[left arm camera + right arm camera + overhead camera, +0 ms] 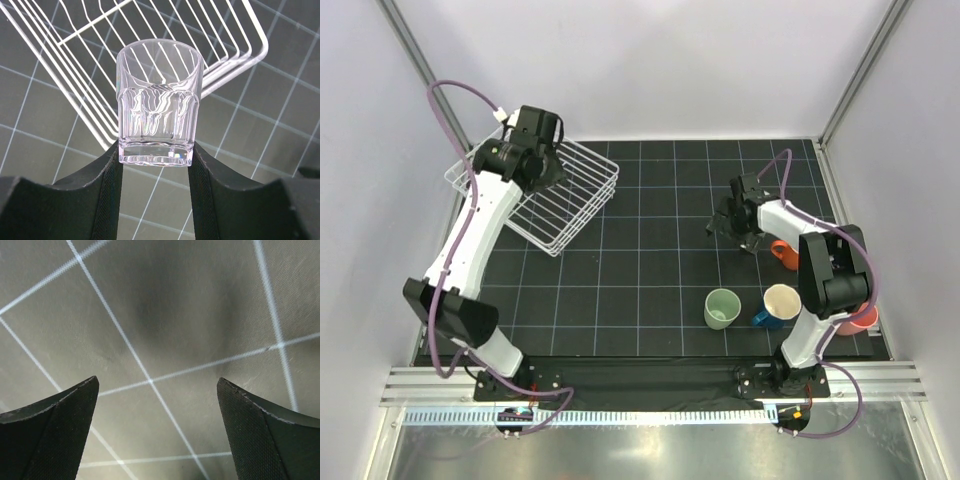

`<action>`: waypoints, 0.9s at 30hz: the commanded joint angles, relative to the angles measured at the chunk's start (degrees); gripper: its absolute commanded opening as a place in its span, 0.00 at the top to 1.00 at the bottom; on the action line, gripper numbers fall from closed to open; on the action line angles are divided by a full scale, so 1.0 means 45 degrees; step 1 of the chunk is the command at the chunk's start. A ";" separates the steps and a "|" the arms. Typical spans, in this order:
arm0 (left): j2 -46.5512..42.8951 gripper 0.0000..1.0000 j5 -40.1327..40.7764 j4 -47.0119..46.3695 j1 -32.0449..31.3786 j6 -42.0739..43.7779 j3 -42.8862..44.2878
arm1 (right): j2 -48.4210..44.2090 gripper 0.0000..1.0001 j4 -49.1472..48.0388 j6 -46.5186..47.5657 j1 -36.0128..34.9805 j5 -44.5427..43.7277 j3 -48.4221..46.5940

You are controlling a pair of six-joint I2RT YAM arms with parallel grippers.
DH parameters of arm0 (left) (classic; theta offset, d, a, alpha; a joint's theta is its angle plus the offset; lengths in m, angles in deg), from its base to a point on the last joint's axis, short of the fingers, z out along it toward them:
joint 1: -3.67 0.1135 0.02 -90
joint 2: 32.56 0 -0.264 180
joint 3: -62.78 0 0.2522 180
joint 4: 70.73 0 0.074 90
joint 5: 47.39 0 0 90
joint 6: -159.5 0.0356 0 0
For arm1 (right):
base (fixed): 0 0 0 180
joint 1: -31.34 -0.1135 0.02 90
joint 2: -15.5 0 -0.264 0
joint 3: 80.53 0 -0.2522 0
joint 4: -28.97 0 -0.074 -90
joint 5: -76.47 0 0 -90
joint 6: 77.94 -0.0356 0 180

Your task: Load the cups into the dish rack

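Note:
A clear glass (157,110) sits tilted between my left gripper's (156,160) fingers, which are shut on its base. It hangs over the white wire dish rack (240,50). In the top view that gripper (535,160) is over the rack (582,195) at the far left, and the glass is hidden by the wrist. My right gripper (730,222) stands open low over the mat (165,315), with nothing between its fingers (65,410). An orange cup (782,252) lies just right of it. A pale green cup (722,308) and a dark blue mug (780,304) stand near the front.
A pink cup (866,318) shows partly behind the right arm's elbow at the right edge. The black gridded mat (650,260) covers the table. White walls and metal frame posts close in the back and sides.

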 commanded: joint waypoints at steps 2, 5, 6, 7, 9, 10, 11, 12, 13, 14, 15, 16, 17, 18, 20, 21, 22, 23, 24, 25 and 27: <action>0.1166 1.00 -0.0663 -0.0415 0.0967 -0.0156 0.1326 | 0.0208 0.00 -0.0948 0.0980 -0.0497 -0.2357 -0.0322; 0.2163 1.00 -0.0938 -0.0336 0.1339 -0.0117 0.2069 | 0.0872 0.00 -0.0813 0.1118 -0.0732 -0.3196 -0.0771; 0.2378 1.00 -0.0996 -0.0336 0.1437 -0.0117 0.2419 | 0.0951 0.00 -0.0870 0.1098 -0.0714 -0.3372 -0.0811; 0.2844 1.00 -0.1171 -0.0355 0.1631 -0.0078 0.2558 | 0.1087 0.00 -0.1006 0.1118 -0.0752 -0.3470 -0.0753; 0.3179 1.00 -0.1192 -0.0550 0.1750 0.0077 0.2889 | 0.1166 0.00 -0.1416 0.1215 -0.0792 -0.3666 -0.0733; 0.3335 1.00 -0.1211 -0.0609 0.1789 0.0098 0.2988 | 0.1205 0.00 -0.1611 0.1331 -0.0830 -0.3724 -0.0752; 0.3627 1.00 -0.1308 -0.0609 0.1867 0.0098 0.3124 | 0.1225 0.00 -0.1651 0.1352 -0.0831 -0.3802 -0.0811; 0.3765 1.00 -0.1386 -0.0648 0.1926 0.0098 0.3261 | 0.1225 0.00 -0.1652 0.1430 -0.0947 -0.3880 -0.0908; 0.3883 1.00 -0.1484 -0.0649 0.2042 0.0117 0.3378 | 0.1206 0.00 -0.1768 0.1508 -0.0967 -0.3997 -0.1063; 0.4019 1.00 -0.1485 -0.0726 0.2082 0.0137 0.3360 | 0.1167 0.00 -0.1866 0.1798 -0.1045 -0.4095 -0.1104; 0.4233 1.00 -0.1524 -0.0823 0.2179 0.0157 0.3399 | 0.1147 0.00 -0.1983 0.1937 -0.1084 -0.4173 -0.1181; 0.4371 1.00 -0.1601 -0.0824 0.2238 0.0195 0.3438 | 0.1166 0.00 -0.2023 0.2035 -0.1085 -0.4232 -0.1414; 0.4488 1.00 -0.1641 -0.0844 0.2258 0.0215 0.3593 | 0.1224 0.00 -0.1907 0.2132 -0.1104 -0.4349 -0.1610; 0.4741 1.00 -0.1680 -0.0883 0.2297 0.0254 0.3672 | 0.1341 0.00 -0.1828 0.2191 -0.1085 -0.4350 -0.1767; 0.4996 1.00 -0.1700 -0.0941 0.2356 0.0313 0.3963 | 0.1498 0.00 -0.1537 0.2250 -0.1123 -0.4466 -0.2255; 0.5306 1.00 -0.1816 -0.0942 0.2394 0.0332 0.4081 | 0.1556 0.00 -0.1380 0.2251 -0.1124 -0.4487 -0.2411; 0.5484 1.00 -0.1894 -0.0845 0.2414 0.0333 0.4276 | 0.1499 0.00 -0.1127 0.2270 -0.1124 -0.4487 -0.2625; 0.5698 1.00 -0.1953 -0.0805 0.2414 0.0371 0.4626 | 0.1402 0.00 -0.1125 0.2328 -0.1143 -0.4467 -0.2647; 0.6048 1.00 -0.2089 -0.0824 0.2414 0.0391 0.4765 | 0.1033 0.00 -0.1125 0.2387 -0.1162 -0.4448 -0.2608; 0.6226 1.00 -0.2148 -0.0844 0.2395 0.0391 0.4940 | 0.0817 0.00 -0.1067 0.2426 -0.1163 -0.4390 -0.2608; 0.6500 1.00 -0.2246 -0.0922 0.2414 0.0391 0.5331 | 0.0348 0.00 -0.0852 0.2659 -0.1182 -0.4137 -0.2763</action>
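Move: My left hand holds the clear glass. The dish rack's middle is about 11 cm ahead of it, 8 cm to its left and 24 cm below, and the rack's rounded right corner is some 15 cm ahead and 14 cm to the hand's right, also well below. From my empty right hand, low over bare table, the rack's middle lies roughly 52 cm to the left, 11 cm farther out and near hand height. I carry the glass out over the rack and down towards its wires, my left hand going about 12 cm forward and 8 cm down. It keeps its pinch on the glass's base, mouth leading, as the fingers tip slightly more downward. My right hand, wide open, goes 7 cm forward over bare table, dipping then lifting, its left side rolling down. ##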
